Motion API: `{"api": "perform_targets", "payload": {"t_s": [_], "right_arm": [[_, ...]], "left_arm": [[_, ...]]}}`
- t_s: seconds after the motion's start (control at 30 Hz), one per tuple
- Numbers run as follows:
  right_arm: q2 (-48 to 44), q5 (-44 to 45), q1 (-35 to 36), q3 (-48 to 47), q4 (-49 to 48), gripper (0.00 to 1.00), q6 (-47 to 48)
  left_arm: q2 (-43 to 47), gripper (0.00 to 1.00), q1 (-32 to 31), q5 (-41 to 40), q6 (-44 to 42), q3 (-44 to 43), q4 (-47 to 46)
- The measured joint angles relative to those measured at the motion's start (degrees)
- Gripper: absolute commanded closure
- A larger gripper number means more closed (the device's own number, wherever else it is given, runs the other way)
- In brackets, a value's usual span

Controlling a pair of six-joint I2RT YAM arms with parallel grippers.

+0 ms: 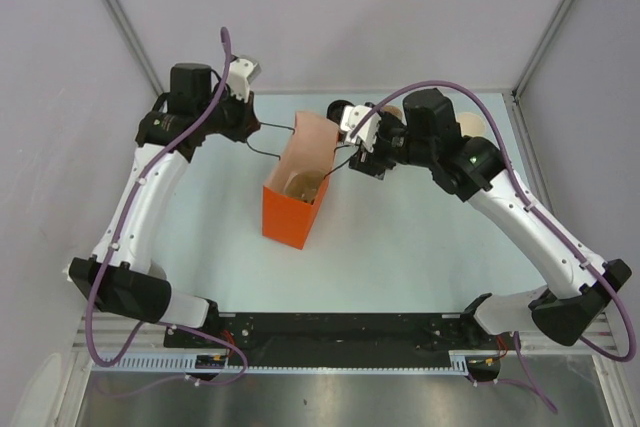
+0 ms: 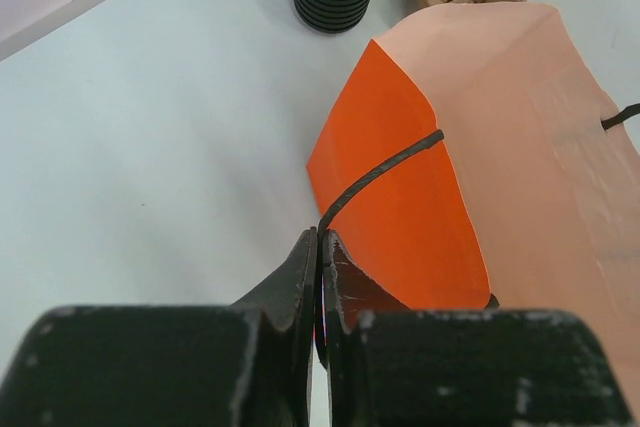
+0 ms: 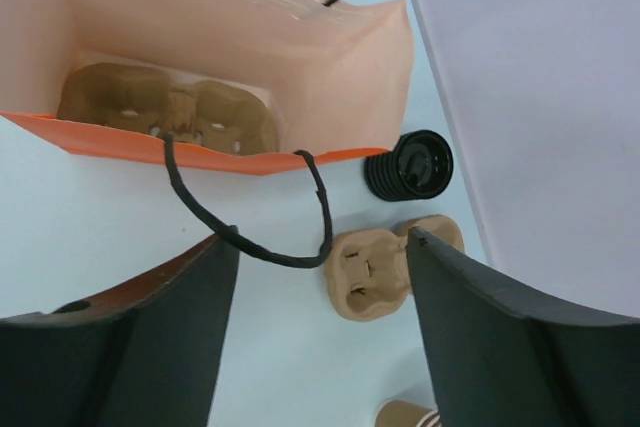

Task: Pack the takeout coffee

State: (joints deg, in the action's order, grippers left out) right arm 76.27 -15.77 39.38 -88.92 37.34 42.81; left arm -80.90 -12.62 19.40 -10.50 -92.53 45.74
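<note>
An orange paper bag [image 1: 290, 209] stands mid-table with its pale inside [image 3: 250, 37] showing and its mouth held wide. My left gripper [image 2: 320, 235] is shut on the bag's left black cord handle [image 2: 385, 169] and holds it taut. My right gripper [image 3: 318, 237] hangs open over the table by the bag's right side. The right handle loop [image 3: 270, 255] droops between its fingers and touches the left one. A moulded cardboard carrier [image 3: 165, 112] lies at the bottom of the bag. The takeout coffee is out of view.
A stack of black lids [image 3: 412, 169] and a second cardboard carrier [image 3: 372, 275] lie on the table beyond the bag. A tan cup stack [image 1: 470, 127] stands behind my right arm. Grey walls close in the back and both sides.
</note>
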Motion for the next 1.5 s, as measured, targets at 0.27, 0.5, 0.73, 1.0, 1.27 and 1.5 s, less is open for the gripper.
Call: {"api": "perform_targets", "payload": {"t_s": [0.27,0.5,0.73,1.0,1.27,1.5], "right_arm": [[0.04,-4.17,0.61,0.02,0.13,0.82,1.25],[0.17,-4.24,1.79,-0.35,0.09,0.99,0.07],[0.98,-4.72,2.58,-5.29,-0.28,1.0,-3.98],[-0.79,-5.75,5.25,-0.13,-1.42,1.0,-4.44],[-2.86,-6.19,8.72,15.34,1.66,1.0,-1.81],[-3.8,-7.02,11.08,22.97,4.15,1.0,-1.27]], "left_arm": [[-0.98,0.93,0.02,0.37,0.02,-1.36,0.83],[-3.32,0.94,0.02,0.33,-0.11,-7.85,3.28],[-7.23,0.95,0.02,0.35,-1.09,-20.33,5.42],[-6.8,0.94,0.0,2.45,-3.23,-21.31,3.96],[2.82,0.89,-1.49,3.5,-6.29,-11.06,-4.68],[9.2,0.91,-3.89,6.1,-9.66,-3.76,-9.03]]}}
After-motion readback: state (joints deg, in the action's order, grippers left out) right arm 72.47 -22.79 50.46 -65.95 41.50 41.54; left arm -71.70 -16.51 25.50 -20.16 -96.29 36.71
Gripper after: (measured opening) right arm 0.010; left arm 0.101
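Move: The bag's right handle hangs between the right hand's open fingers, its middle about 2 cm to the left at the same height. The bag stands some 13 cm to that hand's left and 18 cm below. Down on the table, the black lids are about 22 cm ahead and 7 cm left, the empty cup tray 18 cm ahead and 3 cm right. From the left hand, already pinching the left handle, the right handle is roughly 20 cm right and 7 cm back. The right fingers close fully on the bag's right handle and keep it pinched, easing back and left, lifting about 4 cm, then sweeping down and back to end some 16 cm lower and 12 cm nearer the base, tipping downward. The left hand, its fingers nearly shut throughout, rises with its handle, then draws back and tilts up about 25 degrees; the handle comes free of it. ##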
